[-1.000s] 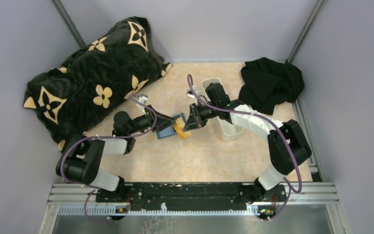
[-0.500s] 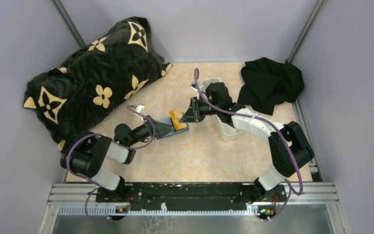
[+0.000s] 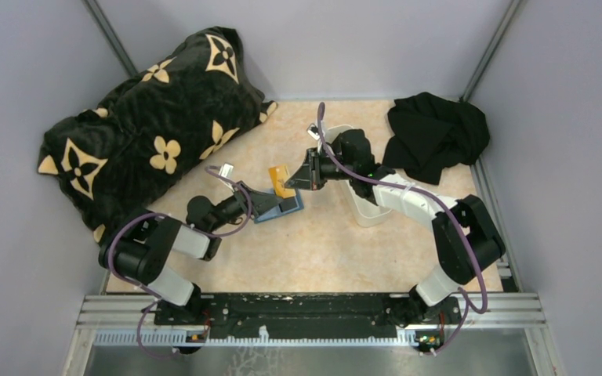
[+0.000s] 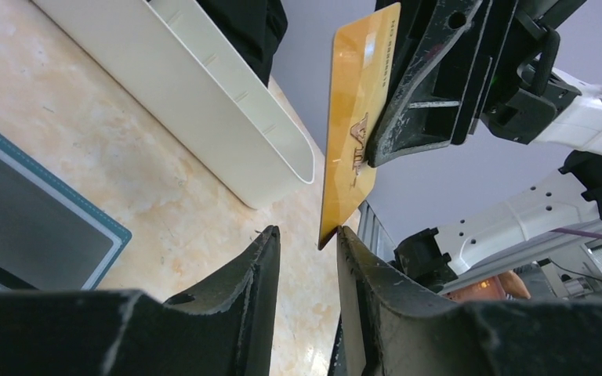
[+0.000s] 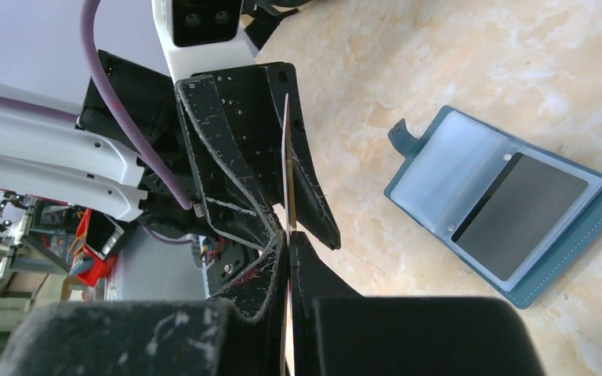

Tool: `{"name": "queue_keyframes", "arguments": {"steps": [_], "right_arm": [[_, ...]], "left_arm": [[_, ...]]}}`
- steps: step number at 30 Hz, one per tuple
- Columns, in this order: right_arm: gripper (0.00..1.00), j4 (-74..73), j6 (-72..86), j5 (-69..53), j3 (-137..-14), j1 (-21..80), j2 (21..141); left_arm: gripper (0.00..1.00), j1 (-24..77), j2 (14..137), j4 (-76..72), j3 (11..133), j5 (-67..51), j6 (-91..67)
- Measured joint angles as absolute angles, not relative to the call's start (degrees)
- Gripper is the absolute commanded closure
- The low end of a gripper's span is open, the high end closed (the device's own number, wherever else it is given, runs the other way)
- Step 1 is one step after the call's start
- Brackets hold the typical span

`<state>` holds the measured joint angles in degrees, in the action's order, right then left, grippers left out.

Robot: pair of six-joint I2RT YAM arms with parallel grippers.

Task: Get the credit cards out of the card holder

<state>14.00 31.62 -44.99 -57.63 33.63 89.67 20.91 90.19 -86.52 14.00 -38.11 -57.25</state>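
Observation:
My right gripper (image 3: 299, 177) is shut on a tan-gold credit card (image 3: 280, 180) and holds it upright above the table. In the right wrist view the card (image 5: 288, 168) is edge-on in my shut right gripper (image 5: 289, 233). The teal-blue card holder (image 3: 288, 208) lies open on the table, with a dark grey card (image 5: 521, 215) in its clear pocket (image 5: 455, 168). My left gripper (image 3: 274, 199) is open beside the holder. In the left wrist view the gold card (image 4: 357, 117) hangs with its lower corner between the tips of my left gripper (image 4: 307, 233), next to one finger.
A long white tray (image 3: 363, 200) stands right of the holder, under my right arm. A black cloth (image 3: 435, 137) lies at the far right. A big dark pillow with tan flowers (image 3: 149, 125) fills the far left. Walls close in the table.
My right gripper has pulled the gold card up and away from the holder. The left gripper has shifted slightly and stays raised near the holder.

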Motion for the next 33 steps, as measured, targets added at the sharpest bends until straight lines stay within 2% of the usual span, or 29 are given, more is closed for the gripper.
{"name": "queue_keyframes", "arguments": {"steps": [10,12,14,20,22,27,33], "right_arm": [[1.00,15.4,32.6,-45.3,-56.8,33.6,89.8],[1.00,15.7,32.7,-45.4,-56.7,33.6,90.0],[1.00,16.4,32.8,-45.5,-56.7,33.6,90.2],[0.99,17.8,32.8,-46.2,-56.7,33.5,90.6],[0.88,18.0,32.8,-46.6,-56.7,33.5,90.6],[0.70,17.4,32.6,-48.6,-56.7,33.6,90.7],[0.67,17.0,32.4,-52.4,-58.0,33.5,91.3]], "left_arm": [[0.82,20.9,89.7,-86.5,15.1,-39.6,-57.6],[0.89,21.1,89.2,-86.5,15.1,-40.0,-57.7],[1.00,21.1,88.7,-86.5,15.1,-40.1,-57.7],[1.00,21.0,87.9,-86.5,15.1,-40.4,-57.9],[1.00,20.9,87.9,-86.5,15.1,-40.8,-58.0],[1.00,20.9,87.8,-86.5,15.8,-43.5,-58.4],[1.00,20.9,86.8,-86.6,16.2,-46.7,-58.8]]}}
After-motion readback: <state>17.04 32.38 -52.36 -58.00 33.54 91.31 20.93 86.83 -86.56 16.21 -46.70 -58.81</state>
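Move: The yellow card, still pinched in the right hand, has its near corner between the left hand's open fingertips; its middle lies about 5 cm ahead of the left hand, straight in line, and 2 cm higher. From the right hand, the card's middle is roughly 2 cm left and 1 cm ahead. The open card holder lies some 13 cm below the left hand, 2 cm ahead and 1 cm left; the white box is about 20 cm right of that hand, 9 cm ahead and 11 cm lower. Rising about 1.5 cm, the left hand shuts its half-open fingers on the near end of the yellow card while the right hand stays nearly still and keeps its pinch. Once the left has closed, the right fingers open to roughly a third and let go, its hand easing some 1.5 cm back and turning slightly counter-clockwise around the card, as the left hand keeps its grip and draws the card about 2 cm back and 1 cm farther up, turning some 10 degrees clockwise. ##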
